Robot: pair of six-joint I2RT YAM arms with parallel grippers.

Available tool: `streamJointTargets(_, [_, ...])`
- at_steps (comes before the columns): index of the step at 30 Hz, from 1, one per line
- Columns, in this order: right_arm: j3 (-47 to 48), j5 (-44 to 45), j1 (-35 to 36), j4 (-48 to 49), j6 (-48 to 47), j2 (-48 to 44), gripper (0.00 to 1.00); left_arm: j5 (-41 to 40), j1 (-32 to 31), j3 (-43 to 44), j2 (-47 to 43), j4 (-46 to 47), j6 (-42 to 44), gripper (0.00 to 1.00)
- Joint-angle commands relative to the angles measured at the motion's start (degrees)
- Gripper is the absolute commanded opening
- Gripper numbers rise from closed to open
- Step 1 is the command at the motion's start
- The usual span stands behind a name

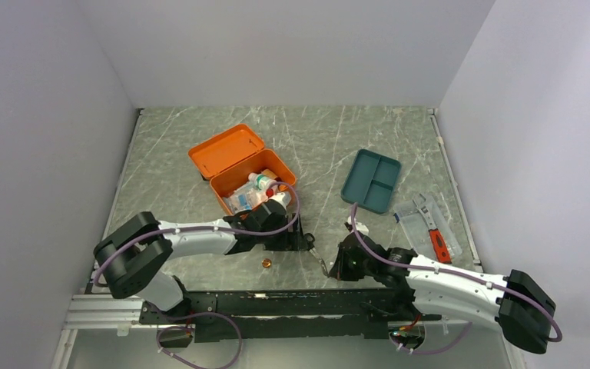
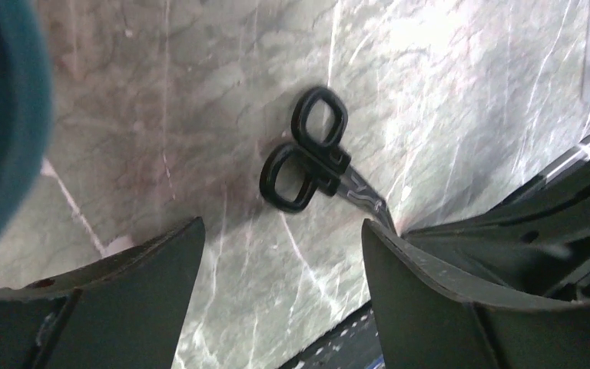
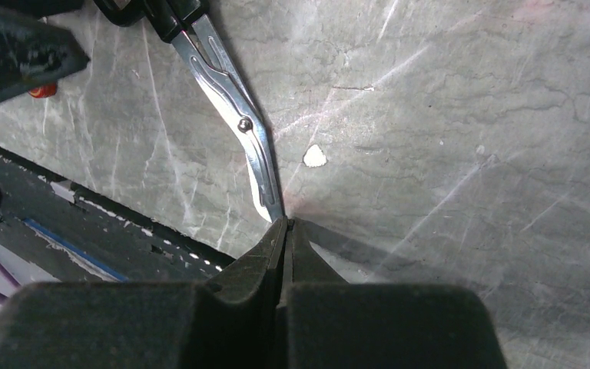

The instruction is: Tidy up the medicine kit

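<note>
The orange medicine kit (image 1: 227,148) lies open at the table's middle left, with bottles in its box (image 1: 254,191). Black-handled scissors (image 2: 308,160) lie on the marble between my two grippers. My left gripper (image 2: 283,224) is open, and the scissors' handle rings sit just beyond its fingertips, not between them. My right gripper (image 3: 284,223) is shut, its fingertips pinching the tip of the scissors' (image 3: 230,104) steel blades. In the top view the left gripper (image 1: 307,244) and right gripper (image 1: 329,267) nearly meet near the table's front edge.
A flat teal divided tray (image 1: 371,181) lies right of the kit. A clear plastic case (image 1: 429,221) with a red item lies at the far right. A small orange piece (image 1: 266,264) sits by the front rail (image 1: 276,304). A blurred teal shape (image 2: 0,100) fills the left wrist view's left edge.
</note>
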Motion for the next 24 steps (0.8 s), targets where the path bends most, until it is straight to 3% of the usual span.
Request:
streamJointTargets(1, [-1.9,-0.1,0.6,-3.1,0.3,-0.9,0.0,-2.0,-0.2,1.0,4.4,4.3,-3.1,0.78])
streamJointTargets(17, [-3.1,1.0,0.7,-4.2,1.8,-4.4,0.0,1.7,-0.5,3.0,8.8,5.1,-3.1,0.58])
streamJointTargets(24, [-3.6,1.4,0.7,-2.4,2.7,-3.3,0.0,5.8,-1.2,0.8,6.8,3.6,-1.2,0.56])
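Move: The scissors' black handles lie about 4 cm to the left hand's right, 1 cm ahead and 2 cm below. From that hand the bottle cap is some 6 cm back and 8 cm left, 3 cm below; the orange kit box is roughly 15 cm ahead and 11 cm left, its middle about level. From the right hand, shut on the blade tip, the handles are about 10 cm ahead, 6 cm left and 1 cm higher. The scissors' handles are what the left hand goes for: low and nearly level it reaches rightward and forward, about 4 cm in all, eases to a stop and narrows its wide-open fingers to little over half, around the handles. The right hand keeps its pinch on the blade tip, edging barely half a centimetre back and right. ##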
